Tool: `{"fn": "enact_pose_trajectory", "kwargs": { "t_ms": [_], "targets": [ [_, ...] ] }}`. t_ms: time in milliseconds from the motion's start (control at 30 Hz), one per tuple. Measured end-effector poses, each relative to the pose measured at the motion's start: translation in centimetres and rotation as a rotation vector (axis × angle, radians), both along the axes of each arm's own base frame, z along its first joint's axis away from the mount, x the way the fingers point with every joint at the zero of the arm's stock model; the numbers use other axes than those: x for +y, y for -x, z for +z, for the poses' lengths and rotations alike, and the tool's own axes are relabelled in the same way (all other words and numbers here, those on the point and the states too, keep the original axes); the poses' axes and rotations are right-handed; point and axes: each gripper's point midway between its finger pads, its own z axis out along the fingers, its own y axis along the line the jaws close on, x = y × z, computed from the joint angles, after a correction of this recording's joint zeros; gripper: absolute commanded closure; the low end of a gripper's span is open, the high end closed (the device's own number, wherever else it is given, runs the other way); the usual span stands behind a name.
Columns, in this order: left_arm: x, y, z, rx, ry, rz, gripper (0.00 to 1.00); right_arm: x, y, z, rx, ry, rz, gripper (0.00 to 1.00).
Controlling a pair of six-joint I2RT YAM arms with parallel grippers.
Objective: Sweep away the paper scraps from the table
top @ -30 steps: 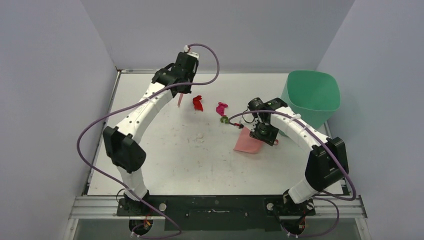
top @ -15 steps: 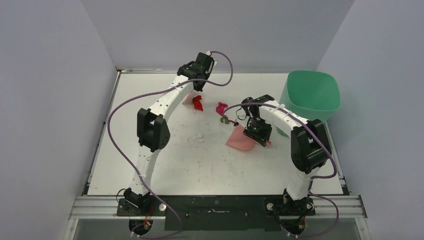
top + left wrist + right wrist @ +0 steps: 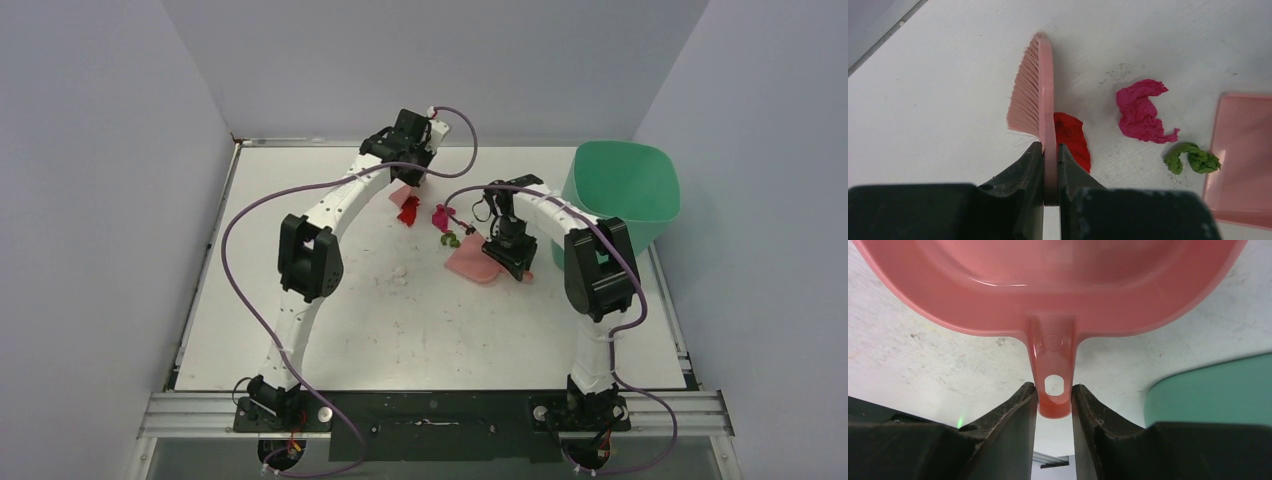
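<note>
On the white table (image 3: 330, 320) lie paper scraps: a red one (image 3: 408, 210) (image 3: 1073, 140), a magenta one (image 3: 441, 214) (image 3: 1140, 112), a green one (image 3: 450, 240) (image 3: 1193, 159) and a small white bit (image 3: 400, 270). My left gripper (image 3: 1049, 147) (image 3: 415, 178) is shut on the pink brush (image 3: 1040, 95). The brush stands on edge with the red scrap touching its right side. My right gripper (image 3: 1054, 387) (image 3: 507, 256) is shut on the handle of the pink dustpan (image 3: 1048, 285) (image 3: 475, 265). The dustpan's lip lies just right of the green scrap.
A green bin (image 3: 622, 195) (image 3: 1218, 395) stands at the back right, close behind the right arm. Grey walls enclose the table on three sides. Purple cables loop off both arms above the tabletop.
The left arm swung right along the back with the brush and nudged the red scrap slightly right. The right arm slid the dustpan left and farther back, toward the green scrap.
</note>
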Motion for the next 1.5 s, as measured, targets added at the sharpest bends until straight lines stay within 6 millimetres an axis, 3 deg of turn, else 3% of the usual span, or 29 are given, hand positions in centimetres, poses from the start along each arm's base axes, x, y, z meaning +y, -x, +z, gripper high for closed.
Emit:
{"fn": "enact_pose_trajectory", "kwargs": {
  "t_ms": [267,400,567,800,1033,1133,1267,1500],
  "targets": [
    [-4.2,2.9,-0.1,0.038,0.135,-0.097,1.0,1.3,-1.1,0.1,-0.017,-0.025,0.013,0.95],
    [-6.6,6.5,-0.3,0.091,0.245,-0.133,1.0,1.3,-1.0,-0.2,-0.003,-0.019,0.016,0.95],
    [-7.2,10.6,-0.5,0.159,0.384,-0.113,1.0,1.1,-0.7,-0.2,0.008,-0.012,0.025,0.95],
    [-6.7,15.2,0.7,0.228,0.561,-0.03,1.0,-0.6,2.9,0.0,0.064,0.017,0.024,0.95],
    [-8.9,21.9,4.0,0.261,0.628,-0.078,1.0,-2.5,6.7,2.4,0.028,0.015,0.034,0.95],
    [-8.4,23.8,5.9,0.258,0.672,-0.071,1.0,-3.1,7.8,3.6,0.002,0.004,0.049,0.95],
    [-7.2,24.0,8.4,0.212,0.71,-0.034,1.0,-3.3,8.5,4.0,-0.004,-0.005,0.061,0.95],
    [-2.4,23.9,10.4,0.084,0.611,0.067,1.0,-3.6,9.6,3.8,0.011,-0.012,0.08,0.95]
  ]
}}
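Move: The red scrap lies about 7 cm back of the brush-holding left hand, 1 cm to its left and 12 below; pink is 9 back and 7 right, green 14 back and 8 right, the dustpan's tray 19 back and 12 right. From the right hand, holding the dustpan, the green scrap is roughly 9 cm ahead and 14 left; pink 14 ahead and 15 left, red 16 ahead and 23 left, all some 4 below. Left sweeps the brush back some 24 cm towards the dustpan, lifting late, while right draws pan back 10 cm. ##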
